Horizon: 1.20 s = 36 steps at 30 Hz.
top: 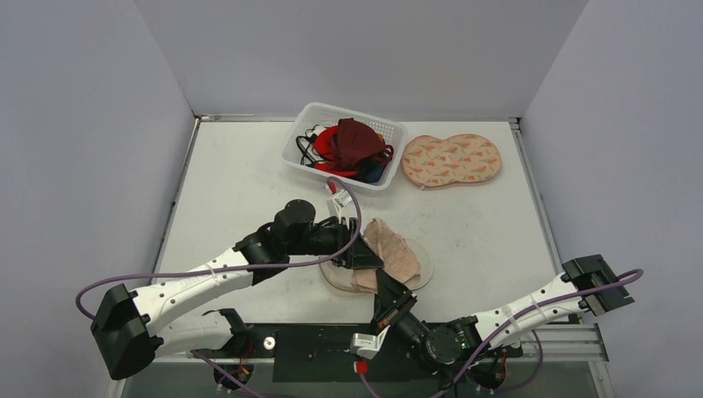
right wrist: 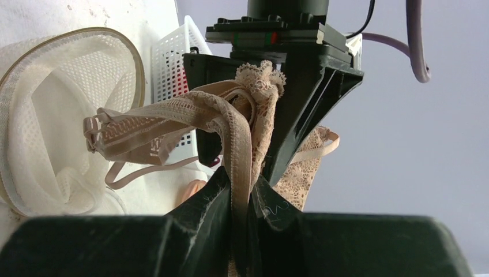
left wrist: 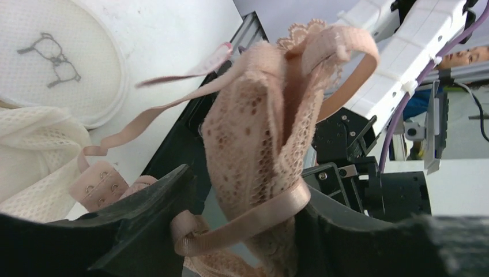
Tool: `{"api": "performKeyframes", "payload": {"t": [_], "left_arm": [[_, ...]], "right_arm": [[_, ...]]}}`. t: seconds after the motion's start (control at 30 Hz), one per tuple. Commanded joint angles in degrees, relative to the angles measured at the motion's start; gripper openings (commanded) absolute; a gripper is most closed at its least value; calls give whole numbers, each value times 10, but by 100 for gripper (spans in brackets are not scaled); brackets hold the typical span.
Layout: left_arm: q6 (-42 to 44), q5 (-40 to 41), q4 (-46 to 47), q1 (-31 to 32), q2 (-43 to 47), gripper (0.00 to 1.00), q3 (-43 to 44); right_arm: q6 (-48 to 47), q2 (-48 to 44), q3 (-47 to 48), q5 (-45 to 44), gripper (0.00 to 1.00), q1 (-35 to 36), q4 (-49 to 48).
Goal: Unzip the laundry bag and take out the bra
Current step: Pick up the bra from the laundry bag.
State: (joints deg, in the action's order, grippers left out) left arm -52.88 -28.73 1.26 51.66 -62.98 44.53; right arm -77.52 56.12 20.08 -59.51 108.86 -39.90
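The beige lace bra (top: 394, 253) hangs in the air over the round white mesh laundry bag (top: 424, 274), which lies open on the table. My right gripper (right wrist: 241, 196) is shut on one of the bra's straps (right wrist: 239, 150) from below. My left gripper (left wrist: 245, 219) stands around the lace cup (left wrist: 259, 133): one finger touches the fabric, and a gap shows at the other. The hook end of the band (left wrist: 95, 187) dangles toward the bag's mesh (left wrist: 29, 150). In the right wrist view the left gripper (right wrist: 265, 86) frames the bunched lace from above.
A white basket (top: 298, 153) holding red and dark garments stands at the back centre. A pink patterned bag (top: 452, 159) lies to its right. The black base rail (top: 315, 340) runs along the near table edge, just under the grippers.
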Motion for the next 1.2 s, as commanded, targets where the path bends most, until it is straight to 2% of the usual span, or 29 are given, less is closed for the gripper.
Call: {"api": "performKeyframes", "payload": {"t": [0.0, 0.17, 0.23, 0.3, 0.33, 0.4, 0.43, 0.47, 0.5, 0.53, 0.57, 0.6, 0.83, 0.97, 1.07, 1.17], "left_arm": [[17, -17, 38, 11, -9, 47, 30], [14, -6, 37, 10, 1, 25, 26], [14, 1, 34, 9, 5, 13, 27], [11, 16, 32, 6, 10, 2, 25], [6, 29, 31, 3, 13, 0, 23], [-6, 46, 36, -4, 18, 0, 20], [-11, 55, 38, -8, 20, 0, 19], [-15, 66, 38, -12, 25, 0, 18], [-19, 79, 38, -15, 28, 0, 18], [-22, 95, 36, -20, 33, 0, 18], [-27, 110, 34, -23, 37, 0, 19], [-32, 124, 33, -30, 40, 0, 21], [-23, 225, -21, -57, 44, 0, 71], [-11, 310, -55, -72, 59, 0, 90], [3, 391, -84, -82, 85, 0, 98], [11, 466, -102, -90, 125, 0, 91]], "right_arm": [[4, -10, 2, 4, 5, 6, -16], [22, -7, 8, 4, 5, 6, 15], [40, -9, 13, 5, 9, 6, 36], [66, -15, 20, 6, 24, 6, 70], [84, -20, 26, 11, 36, 6, 101], [130, -35, 39, 27, 63, 6, 167], [150, -42, 46, 32, 72, 6, 190], [169, -46, 55, 34, 77, 5, 203], [186, -46, 66, 32, 91, 5, 228], [202, -42, 79, 31, 98, 6, 249], [220, -32, 97, 24, 91, 10, 265], [239, -17, 117, 11, 90, 18, 276], [393, 50, 281, 7, 90, 75, 345], [574, 47, 367, 46, 90, 69, 377], [729, 33, 374, 36, 90, 21, 359], [926, -5, 322, 84, 94, -85, 390]]}}
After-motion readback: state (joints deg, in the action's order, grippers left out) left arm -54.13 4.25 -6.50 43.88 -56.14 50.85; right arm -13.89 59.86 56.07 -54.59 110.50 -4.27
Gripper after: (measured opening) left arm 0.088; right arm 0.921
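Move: The bra hangs between the left hand's half-open fingers, its middle some 2 cm to the right, 1 cm ahead and 2 cm below. On the table about 17 cm lower, the open laundry bag lies about 7 cm left and 4 cm ahead; the white basket is roughly 28 cm ahead and 7 cm left. For the right hand, already pinching the bra's band, the bra's middle is about 3 cm ahead and 1 cm right. Left pinches the bra, right lets go and rises, left carries it some 14 cm forward-left towards the basket. ##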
